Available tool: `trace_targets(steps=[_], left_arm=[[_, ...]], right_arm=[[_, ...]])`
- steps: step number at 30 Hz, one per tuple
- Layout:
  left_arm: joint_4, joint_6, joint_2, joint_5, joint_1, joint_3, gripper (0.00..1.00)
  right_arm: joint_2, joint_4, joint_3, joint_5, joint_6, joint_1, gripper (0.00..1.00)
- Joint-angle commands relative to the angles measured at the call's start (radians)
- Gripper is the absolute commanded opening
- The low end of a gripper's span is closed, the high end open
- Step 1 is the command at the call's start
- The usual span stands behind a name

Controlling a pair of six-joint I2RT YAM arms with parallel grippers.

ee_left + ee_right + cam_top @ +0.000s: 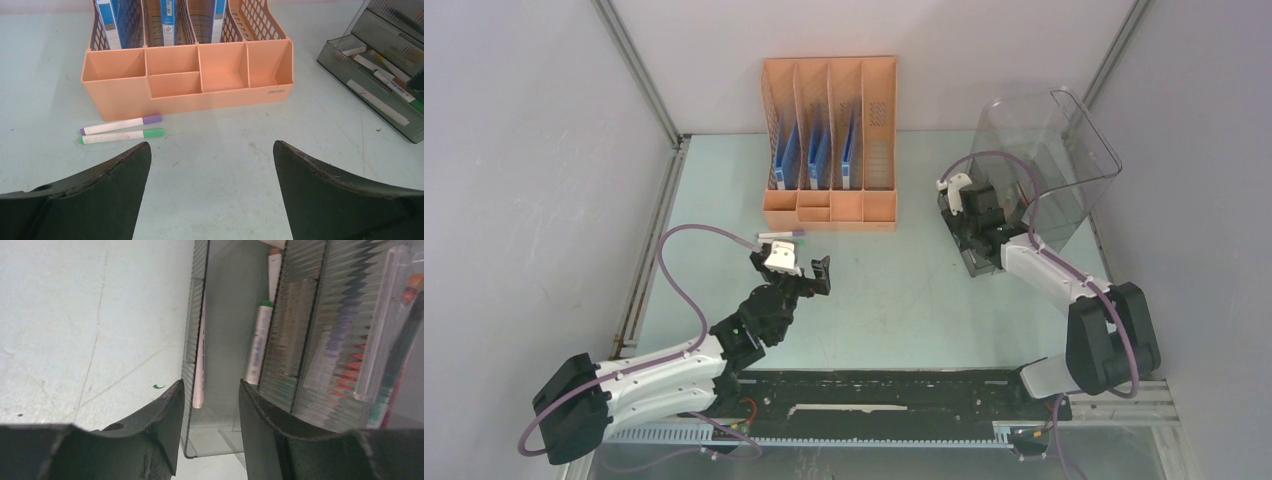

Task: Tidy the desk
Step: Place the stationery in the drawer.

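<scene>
The pale mint-green desk (904,290) carries two loose white markers just in front of the orange file rack (829,140). One has a purple cap (122,124), the other a green cap (122,135). My left gripper (791,260) hovers a little short of them, open and empty (210,145). My right gripper (972,232) is at the pulled-out drawer (370,95) of the smoky clear bin (1044,170). Its jaws (210,385) stand apart astride the drawer's front wall (192,340), with a gap on the inner side. Markers lie in the drawer, one green-tipped (257,345).
Blue folders (816,155) stand in the rack's slots, and its low front compartments (220,67) hold nothing. Grey walls close in the desk on three sides. A black rail (894,390) runs along the front edge between the arm bases.
</scene>
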Motion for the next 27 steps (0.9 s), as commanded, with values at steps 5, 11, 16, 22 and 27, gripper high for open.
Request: trace_targets(steps=[5,11,16,22,27], left_arm=[[0.029,0.012,-0.003,-0.028,0.015,0.002,1.00],[-0.036,-0.064,0.001,0.070,0.118,0.028,1.00],[-0.116,-0.183,0.018,0.235,0.301,0.054,1.00],[-0.349,-0.409,0.191,0.235,0.475,0.196,1.00],[-0.584,-0.551,0.425,0.295,0.600,0.390,1.00]], right_arm=[[-0.060,-0.217,0.111,-0.303,-0.102,-0.005,0.52],[-0.088,-0.290,0.119,-0.437,-0.167,-0.003,0.53],[-0.102,-0.294,0.119,-0.447,-0.175,-0.002,0.53],[-0.114,-0.300,0.120,-0.458,-0.178,-0.002,0.53],[-0.120,-0.303,0.120,-0.465,-0.180,0.002,0.53]])
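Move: The green-capped marker lies on the desk about 14 cm ahead of the left hand, some 8 cm to its left and 15 cm below. The purple-capped marker is 2 cm beyond the green one. The organizer's front tray is about 19 cm ahead and 5 cm right. From the right hand, the open drawer's middle is some 5 cm ahead, 3 cm right and 7 cm below; the green marker is about 50 cm left and 2 cm farther out. Bring the left gripper, still wide open, left, forward and lower towards the two markers, gathering speed over about 13 cm, while tipping the fingers down and turning them counter-clockwise some 20 degrees each. Meanwhile draw the empty, half-open right gripper about 8 cm left and back off the open drawer, swinging it counter-clockwise. ##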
